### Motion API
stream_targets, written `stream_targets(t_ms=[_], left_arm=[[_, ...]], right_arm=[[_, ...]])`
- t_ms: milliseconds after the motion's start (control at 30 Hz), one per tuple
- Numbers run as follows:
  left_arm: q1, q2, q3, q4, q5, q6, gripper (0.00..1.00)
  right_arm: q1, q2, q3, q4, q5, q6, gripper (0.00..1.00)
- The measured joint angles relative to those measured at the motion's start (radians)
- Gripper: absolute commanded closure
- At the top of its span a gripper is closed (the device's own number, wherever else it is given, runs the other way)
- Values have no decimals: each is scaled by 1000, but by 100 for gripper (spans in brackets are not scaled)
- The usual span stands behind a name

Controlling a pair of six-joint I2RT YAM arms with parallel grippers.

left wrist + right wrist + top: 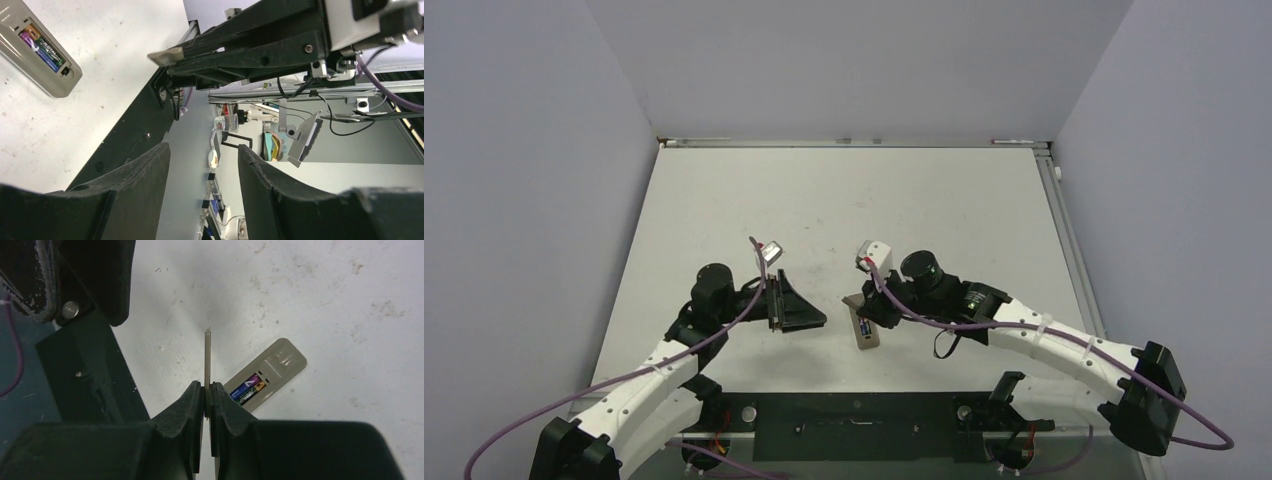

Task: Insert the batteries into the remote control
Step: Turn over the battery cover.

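The remote control [865, 331] lies back-up on the table between my two grippers, also seen in the left wrist view as the remote control [50, 62] and in the right wrist view as the remote control [282, 360]. The batteries [248, 388] sit side by side in its recess, purple labels up [42, 46]. My right gripper [208, 388] is shut on a thin flat grey cover piece [207, 357], held edge-on just above and left of the remote. My left gripper [204, 152] stands open and holds nothing, to the left of the remote [814, 320].
The white table [924, 200] has walls on three sides. A black mounting plate [854, 415] runs along the near edge between the arm bases. Purple cables [924, 320] trail along both arms.
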Motion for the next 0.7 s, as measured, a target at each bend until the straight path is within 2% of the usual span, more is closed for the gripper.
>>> stream_targets(t_ms=[300, 467, 600, 700], left_arm=[[-26, 2, 101, -218, -5, 220, 52], [-130, 16, 152, -351, -50, 340, 52], [-223, 28, 183, -408, -103, 406, 52], [-247, 29, 187, -424, -123, 431, 53]], right_arm=[[-160, 35, -70, 39, -430, 147, 91], [-168, 46, -124, 125, -610, 245, 91], [-168, 56, -151, 203, -713, 317, 91], [-168, 66, -174, 275, -771, 368, 91]])
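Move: The battery cover is already pinched in my right hand. From my empty, half-open left hand it lies about 6 cm right, 4 cm ahead and some 3 cm lower, with the open remote control flat on the table roughly 9 cm right, 5 cm ahead and 14 cm below. From my right hand, those left fingertips are about 8 cm left, 3 cm back and 3 cm higher; the remote is 11 cm beneath, 1 cm back. Keeping my pinch on the cover, I draw my right hand back about 8 cm from above the remote, rolling the wrist some 35 degrees while the fingers level out and swing backward. After a brief wait my left hand comes back about 4 cm, slightly right and down, its fingers turning backward and dipping, staying open to meet the cover's free end. ##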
